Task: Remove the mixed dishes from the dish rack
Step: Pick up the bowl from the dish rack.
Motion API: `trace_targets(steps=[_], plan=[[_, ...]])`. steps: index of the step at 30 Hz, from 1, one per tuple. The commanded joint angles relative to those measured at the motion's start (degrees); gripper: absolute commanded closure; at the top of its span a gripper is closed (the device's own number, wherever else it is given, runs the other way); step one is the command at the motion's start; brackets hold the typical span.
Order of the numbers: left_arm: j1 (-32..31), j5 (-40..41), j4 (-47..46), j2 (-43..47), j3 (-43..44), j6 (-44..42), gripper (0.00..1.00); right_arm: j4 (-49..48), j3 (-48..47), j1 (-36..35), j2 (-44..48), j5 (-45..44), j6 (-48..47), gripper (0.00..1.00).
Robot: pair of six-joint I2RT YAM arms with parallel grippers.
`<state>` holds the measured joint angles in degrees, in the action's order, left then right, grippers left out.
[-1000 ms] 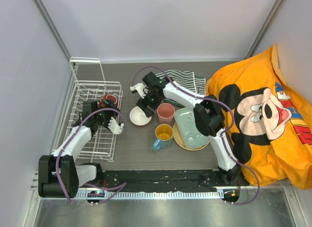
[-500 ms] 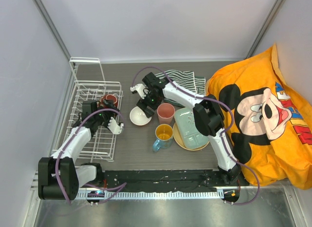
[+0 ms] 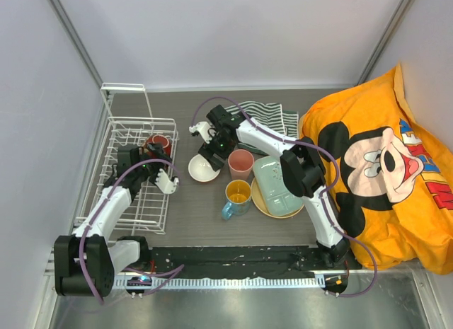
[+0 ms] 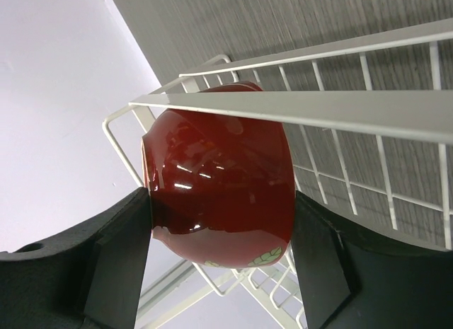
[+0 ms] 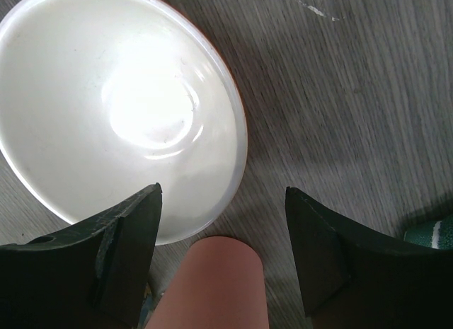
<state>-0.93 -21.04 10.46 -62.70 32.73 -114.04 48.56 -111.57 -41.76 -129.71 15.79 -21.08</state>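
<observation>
My left gripper (image 3: 152,153) is shut on the dark red bowl (image 3: 158,141) inside the white wire dish rack (image 3: 134,201). In the left wrist view the bowl (image 4: 219,173) is tilted on its side between both black fingers (image 4: 120,258), behind a rack wire (image 4: 318,106). My right gripper (image 3: 216,151) is open and empty above the table, between the cream bowl (image 3: 204,168) and the pink cup (image 3: 241,163). The right wrist view shows the bowl (image 5: 120,110) and the cup (image 5: 212,286) below the gripper (image 5: 223,230). The orange-yellow mug (image 3: 237,194), green tray (image 3: 278,186) and tan plate (image 3: 263,203) are on the table.
A striped green-white cloth (image 3: 267,117) lies behind the right arm; its corner shows in the right wrist view (image 5: 432,233). A large orange cartoon-print cloth (image 3: 382,166) covers the right side. The rack's tall wire frame (image 3: 124,102) stands at its far end.
My left gripper with the dark red bowl has stayed in about the same place within the rack. The right arm has not moved.
</observation>
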Motion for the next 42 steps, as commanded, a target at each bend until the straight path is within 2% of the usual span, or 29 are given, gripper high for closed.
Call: trace_targets(steps=[1,10,26,37,42], plan=[[0.6,-1.3,-9.4,2.4,2.0,-9.6,1.00,0.5,-0.7,0.2,-0.1,0.5,-0.9,0.25],[0.6,-0.7,-10.2,3.6,3.0,-6.9,1.00,0.6,-1.0,0.2,-0.3,0.3,-0.7,0.25],[0.5,-0.3,-6.3,8.6,6.8,5.0,1.00,0.8,-2.7,0.2,1.7,0.0,0.6,0.24],[-1.8,6.8,8.5,8.5,18.8,25.5,1.00,1.4,-3.8,0.2,1.7,0.6,1.2,0.24],[-2.9,8.2,16.5,7.0,26.3,39.7,1.00,1.5,-3.7,0.1,1.7,0.6,1.3,0.24]])
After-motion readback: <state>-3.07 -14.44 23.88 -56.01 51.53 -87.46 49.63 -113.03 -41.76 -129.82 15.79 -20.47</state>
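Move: Inside the rack's far right part, the red bowl is already gripped between the left fingers, its middle about 2 cm ahead of the left hand point and 1 cm to its right. The rack's right rail runs some 4 cm to the right, level fore and aft. On the table beyond, the white bowl stands about 15 cm right, 3 cm back and 10 cm lower. The red bowl lies some 18 cm left of the right hand, about level ahead and 7 cm higher. Continuing a lift that has already begun, the left arm draws the held red bowl up out of the rack by about 12 cm, slowly at first, then much faster. The fingers keep their hold while the wrist first tips them slightly upward, then turns some 15 degrees counter-clockwise and rolls its left side down about as much. ##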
